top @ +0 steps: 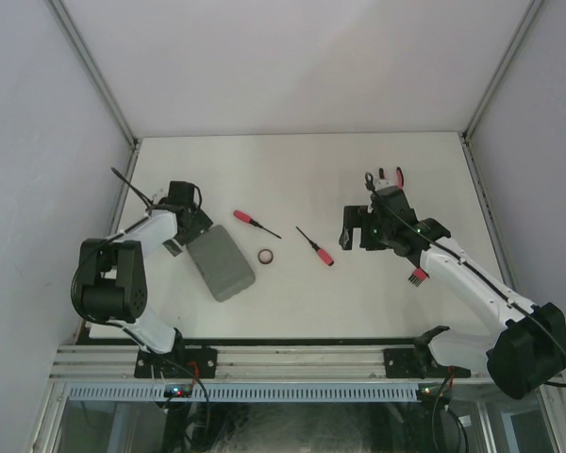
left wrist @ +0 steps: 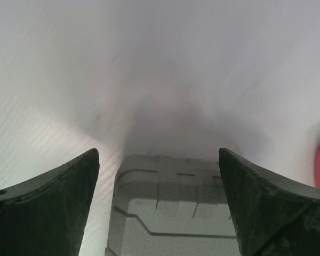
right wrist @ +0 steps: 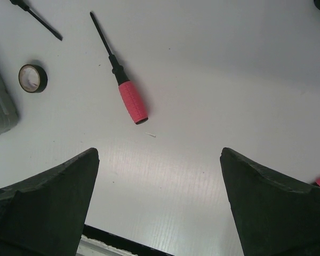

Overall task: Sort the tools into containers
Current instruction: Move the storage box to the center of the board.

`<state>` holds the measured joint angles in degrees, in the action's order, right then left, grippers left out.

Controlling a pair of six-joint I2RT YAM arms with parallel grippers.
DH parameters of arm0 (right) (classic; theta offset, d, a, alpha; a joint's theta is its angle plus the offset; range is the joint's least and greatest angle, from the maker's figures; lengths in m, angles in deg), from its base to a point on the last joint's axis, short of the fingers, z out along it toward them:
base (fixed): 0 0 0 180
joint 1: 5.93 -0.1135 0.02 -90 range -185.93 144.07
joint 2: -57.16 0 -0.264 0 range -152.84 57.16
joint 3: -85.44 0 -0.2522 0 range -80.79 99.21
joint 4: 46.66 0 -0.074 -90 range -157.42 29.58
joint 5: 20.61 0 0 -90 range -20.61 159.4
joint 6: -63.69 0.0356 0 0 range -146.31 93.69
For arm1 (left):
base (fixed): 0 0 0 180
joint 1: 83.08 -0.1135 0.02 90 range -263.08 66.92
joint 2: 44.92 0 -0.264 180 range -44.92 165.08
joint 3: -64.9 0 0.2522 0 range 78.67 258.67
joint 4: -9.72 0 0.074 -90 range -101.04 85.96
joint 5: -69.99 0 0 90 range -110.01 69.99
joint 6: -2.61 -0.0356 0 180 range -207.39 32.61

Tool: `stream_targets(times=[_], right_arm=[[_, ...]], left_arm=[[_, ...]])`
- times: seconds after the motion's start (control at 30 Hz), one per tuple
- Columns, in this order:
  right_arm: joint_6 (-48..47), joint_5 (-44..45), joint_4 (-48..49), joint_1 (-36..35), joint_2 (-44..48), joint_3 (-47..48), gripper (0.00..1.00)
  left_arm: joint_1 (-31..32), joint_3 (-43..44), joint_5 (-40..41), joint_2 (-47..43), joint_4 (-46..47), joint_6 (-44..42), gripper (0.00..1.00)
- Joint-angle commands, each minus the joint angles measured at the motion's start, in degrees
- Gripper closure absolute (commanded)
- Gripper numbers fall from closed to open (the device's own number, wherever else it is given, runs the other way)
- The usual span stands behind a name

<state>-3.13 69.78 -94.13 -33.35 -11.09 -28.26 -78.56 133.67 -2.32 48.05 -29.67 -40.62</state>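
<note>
The grey case lies shut on the left of the table. My left gripper hovers at its far end, open; in the left wrist view the case sits low between the wide-apart fingers of that gripper. One red-handled screwdriver lies beyond the case, another in the middle, with a black ring between them. My right gripper is open over bare table, right of the second screwdriver. Red-handled pliers lie behind it and a comb-like piece lies under the arm.
The right wrist view shows the ring, the other screwdriver's tip, a corner of the case and the table's dark front edge. White walls enclose the table on three sides.
</note>
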Motion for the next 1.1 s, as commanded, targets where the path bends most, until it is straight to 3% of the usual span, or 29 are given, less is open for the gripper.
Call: stream_targets(times=[0.0,0.47,0.87,1.07], right_arm=[[1.6,0.6,1.1,-1.6,1.7,0.2,0.05],[2.8,2.3,0.3,-4.1,1.7,0.2,0.05],[3.7,3.1,0.2,-5.4,1.6,0.1,0.06],[4.4,3.3,0.4,-6.1,1.6,0.1,0.06]], left_arm=[[2.0,-3.5,-0.1,-4.5,0.8,-1.8,0.04],[9.8,-10.6,-1.2,-7.7,2.2,0.6,0.04],[18.2,-11.8,-1.7,-9.6,2.1,3.7,0.04],[19.2,-11.3,-0.1,-12.6,1.0,2.7,0.03]])
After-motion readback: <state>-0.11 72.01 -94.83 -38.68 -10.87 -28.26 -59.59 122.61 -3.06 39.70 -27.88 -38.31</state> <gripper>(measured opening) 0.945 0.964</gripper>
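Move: The storage box's middle lies about 8 cm to the right of the left hand and 8 cm back, its far end already between the wide-open fingers. From that hand the tape roll is some 21 cm right and 6 cm back, the nearer screwdriver 18 cm right and 3 cm farther out. From the right hand the box is about 38 cm left, level with it and 11 cm below. The open left hand pushes the storage box's far end some 10 cm right and 6 back, turning clockwise. ##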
